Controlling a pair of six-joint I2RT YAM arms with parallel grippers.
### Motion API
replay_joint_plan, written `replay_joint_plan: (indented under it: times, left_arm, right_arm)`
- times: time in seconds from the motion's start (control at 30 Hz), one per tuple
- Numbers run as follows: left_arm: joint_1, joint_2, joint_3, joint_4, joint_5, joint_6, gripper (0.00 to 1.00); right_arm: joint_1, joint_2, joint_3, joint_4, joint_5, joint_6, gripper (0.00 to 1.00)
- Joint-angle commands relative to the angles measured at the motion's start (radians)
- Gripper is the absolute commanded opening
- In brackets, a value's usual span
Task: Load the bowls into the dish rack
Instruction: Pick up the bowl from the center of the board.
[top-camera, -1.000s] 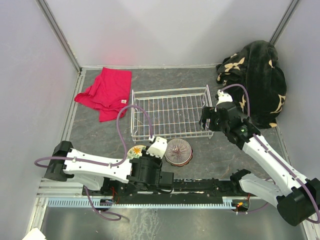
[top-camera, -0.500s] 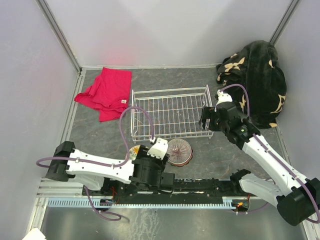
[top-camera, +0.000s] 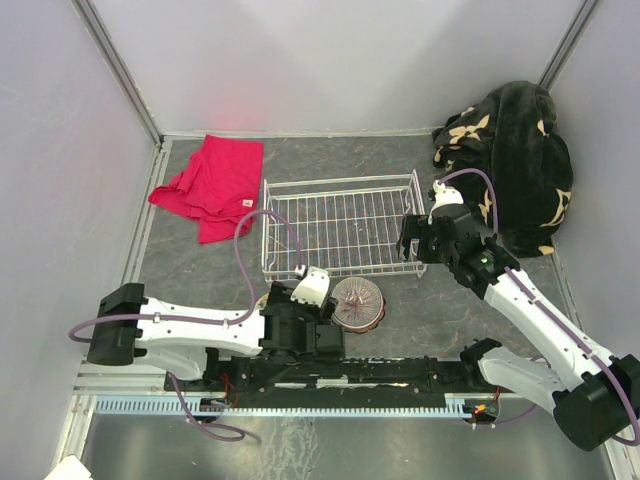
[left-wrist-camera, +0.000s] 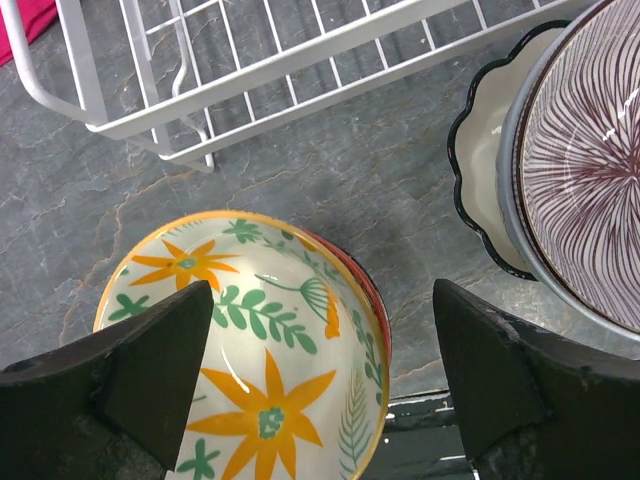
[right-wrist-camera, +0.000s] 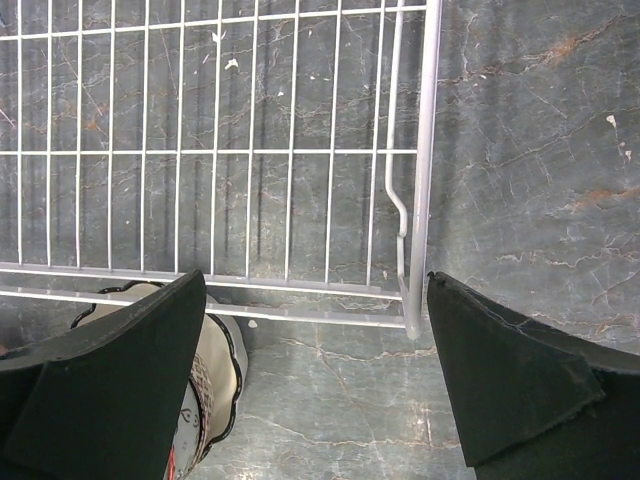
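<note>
The dish rack (top-camera: 340, 181) is a white wire basket standing in the middle of the table with nothing in it. A floral bowl (left-wrist-camera: 250, 340) with orange flowers sits in front of its near left corner (left-wrist-camera: 150, 130). My left gripper (left-wrist-camera: 322, 300) hangs open over this bowl, one finger above its inside and the other outside its right rim. To the right a striped bowl (left-wrist-camera: 590, 170) is nested in a scalloped cream bowl (left-wrist-camera: 480, 170). My right gripper (right-wrist-camera: 318, 290) is open above the rack's near right corner (right-wrist-camera: 420, 150), holding nothing.
A red cloth (top-camera: 210, 185) lies left of the rack. A dark patterned blanket (top-camera: 515, 165) is heaped at the back right. Grey walls close in on three sides. The arms' black mounting rail (top-camera: 400, 375) runs along the near edge.
My left gripper's jaws have spread from nearly closed to wide open, and the wrist has shifted slightly left over the floral bowl. The right arm has barely moved.
</note>
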Motion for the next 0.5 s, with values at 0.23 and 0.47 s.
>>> replay_joint_plan:
  times: [0.23, 0.47]
  left_arm:
    - [0.053, -0.002, -0.03, 0.138, 0.036, 0.107, 0.58]
    - [0.053, -0.02, -0.019, 0.141, 0.058, 0.122, 0.11]
  right_arm:
    - [-0.001, -0.005, 0.002, 0.043, -0.004, -0.007, 0.98]
    - [-0.001, -0.003, 0.002, 0.043, -0.004, -0.008, 0.97]
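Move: The flowered bowl, resting on a red-rimmed one, has its middle about 4 cm to the left of my left hand, roughly 1 cm farther out and some 4 cm below. The purple-striped bowl stands about 12 cm to the hand's right, level with it and 5 cm lower; the dish rack's middle is some 16 cm ahead and 9 cm right, about 8 cm down. From my right hand the flowered bowl lies roughly 27 cm left, 14 cm back and 8 cm below. I shut my wide-open left fingers across the right-hand rim of the flowered bowl, one finger inside and one outside, until they pinch its wall. As they close, my left hand sinks about 1.5 cm and edges about 1 cm right, after a brief half-centimetre push forward; the wrist barely turns. ##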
